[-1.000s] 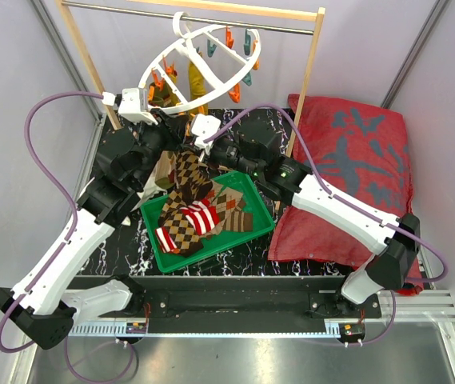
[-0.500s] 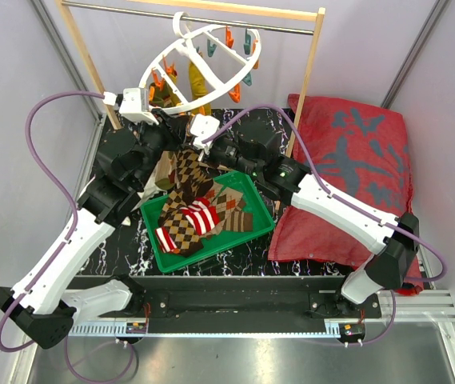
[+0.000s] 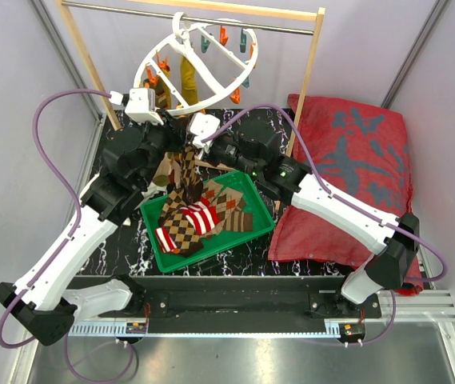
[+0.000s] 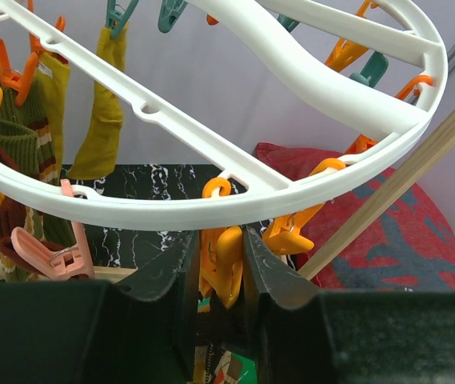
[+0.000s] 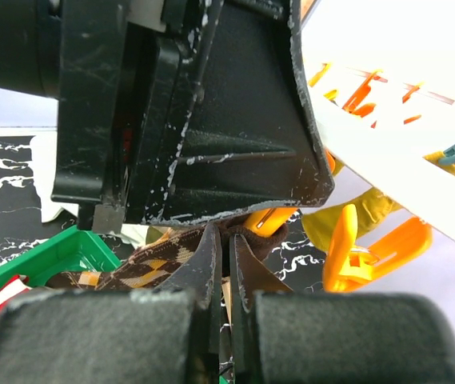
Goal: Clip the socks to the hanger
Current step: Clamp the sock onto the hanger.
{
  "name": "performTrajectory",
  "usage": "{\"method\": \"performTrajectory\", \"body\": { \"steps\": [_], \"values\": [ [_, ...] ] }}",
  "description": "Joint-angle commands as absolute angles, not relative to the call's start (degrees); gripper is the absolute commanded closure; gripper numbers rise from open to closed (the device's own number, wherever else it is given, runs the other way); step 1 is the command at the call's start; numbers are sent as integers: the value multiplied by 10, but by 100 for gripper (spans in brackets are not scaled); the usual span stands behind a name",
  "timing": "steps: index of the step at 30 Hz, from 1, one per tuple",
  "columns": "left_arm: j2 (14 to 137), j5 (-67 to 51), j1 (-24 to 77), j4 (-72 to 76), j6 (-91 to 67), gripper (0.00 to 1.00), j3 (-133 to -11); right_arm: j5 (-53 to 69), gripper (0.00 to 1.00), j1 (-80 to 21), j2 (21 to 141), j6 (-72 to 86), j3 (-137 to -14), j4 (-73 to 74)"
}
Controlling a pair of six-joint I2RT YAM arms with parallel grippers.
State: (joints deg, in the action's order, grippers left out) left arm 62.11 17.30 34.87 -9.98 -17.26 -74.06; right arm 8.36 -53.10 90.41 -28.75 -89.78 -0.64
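The white ring hanger [image 3: 199, 60] hangs tilted from the metal rod, with orange and teal clips. An olive-yellow sock [image 3: 189, 76] hangs clipped to it. In the left wrist view my left gripper [image 4: 217, 264] is shut on an orange clip [image 4: 229, 254] under the ring's rim [image 4: 211, 200]. My right gripper [image 5: 229, 248] is shut on the dark cuff of a brown argyle sock [image 5: 151, 268], and holds it up against that orange clip [image 5: 271, 218]. The sock [image 3: 187, 172] trails down toward the tray. Both grippers meet below the ring.
A green tray [image 3: 149, 232] holds more argyle socks [image 3: 183, 232] and a red-and-white striped one [image 3: 201, 218]. A big red cushion [image 3: 347, 168] lies to the right. The wooden rack post [image 3: 307, 80] stands beside the right arm. A striped green sock [image 4: 11, 144] is clipped at the left.
The hanger ring has swung slightly to the left. My left gripper still holds the clip. The right gripper keeps the sock cuff at the clip.
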Motion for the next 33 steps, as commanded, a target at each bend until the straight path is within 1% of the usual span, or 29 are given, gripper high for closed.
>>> {"method": "performTrajectory", "body": {
  "steps": [1,5,12,16,17,19,20,21,23,25,27,29,30,31,32,33],
  "values": [
    [622,211,353,-107,-156,100,-768,61,100,-538,892,-299,-921,-40],
    [623,236,355,-115,-153,100,-770,51,100,-537,884,-299,-915,-47],
    [628,244,356,-123,-151,100,-774,54,100,-537,875,-294,-911,-61],
    [624,238,356,-122,-151,76,-779,56,100,-537,877,-292,-912,-62],
    [622,237,356,-122,-151,62,-780,57,100,-538,878,-291,-912,-62],
    [616,237,356,-121,-149,49,-781,60,100,-538,882,-291,-912,-64],
    [613,239,356,-120,-149,40,-781,63,100,-537,882,-291,-912,-64],
    [609,241,356,-119,-149,36,-781,64,100,-537,885,-290,-914,-64],
    [598,249,356,-113,-147,32,-777,64,99,-537,885,-288,-915,-65],
    [592,257,356,-105,-141,29,-771,66,96,-537,888,-283,-914,-65],
    [592,268,356,-106,-138,28,-766,64,91,-537,886,-273,-909,-65],
    [595,270,356,-116,-141,27,-764,62,84,-537,884,-258,-903,-66],
    [594,270,356,-119,-149,26,-763,62,81,-537,883,-256,-896,-69],
    [587,268,356,-117,-153,24,-759,61,78,-537,883,-251,-892,-71],
    [583,266,356,-112,-153,23,-749,59,66,-537,882,-248,-887,-70],
    [577,266,356,-108,-154,21,-742,59,60,-537,882,-246,-884,-70]
  ]
}}
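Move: The left fingers already squeeze an orange clip hanging from the white hanger, whose rim passes about 3 cm above them; the brown sock cuff sits just below, roughly 3 cm down and 1 cm to the right. A second orange clip hangs some 4 cm right and 1 cm ahead, a pink clip about 9 cm left and 3 cm ahead. From the right hand, which already pinches the cuff, the squeezed clip is about 2 cm ahead, 2 cm left and 1 cm up. Leftward drifts the left hand, barely 1 cm with the orange clip still squeezed, then its fingers open wide and let go of the clip, and it backs off further left, about 3 cm in all, slightly up at the end. The right hand holds the sock cuff at the clip, creeping up just under 1 cm, then starts to open its fingers. ##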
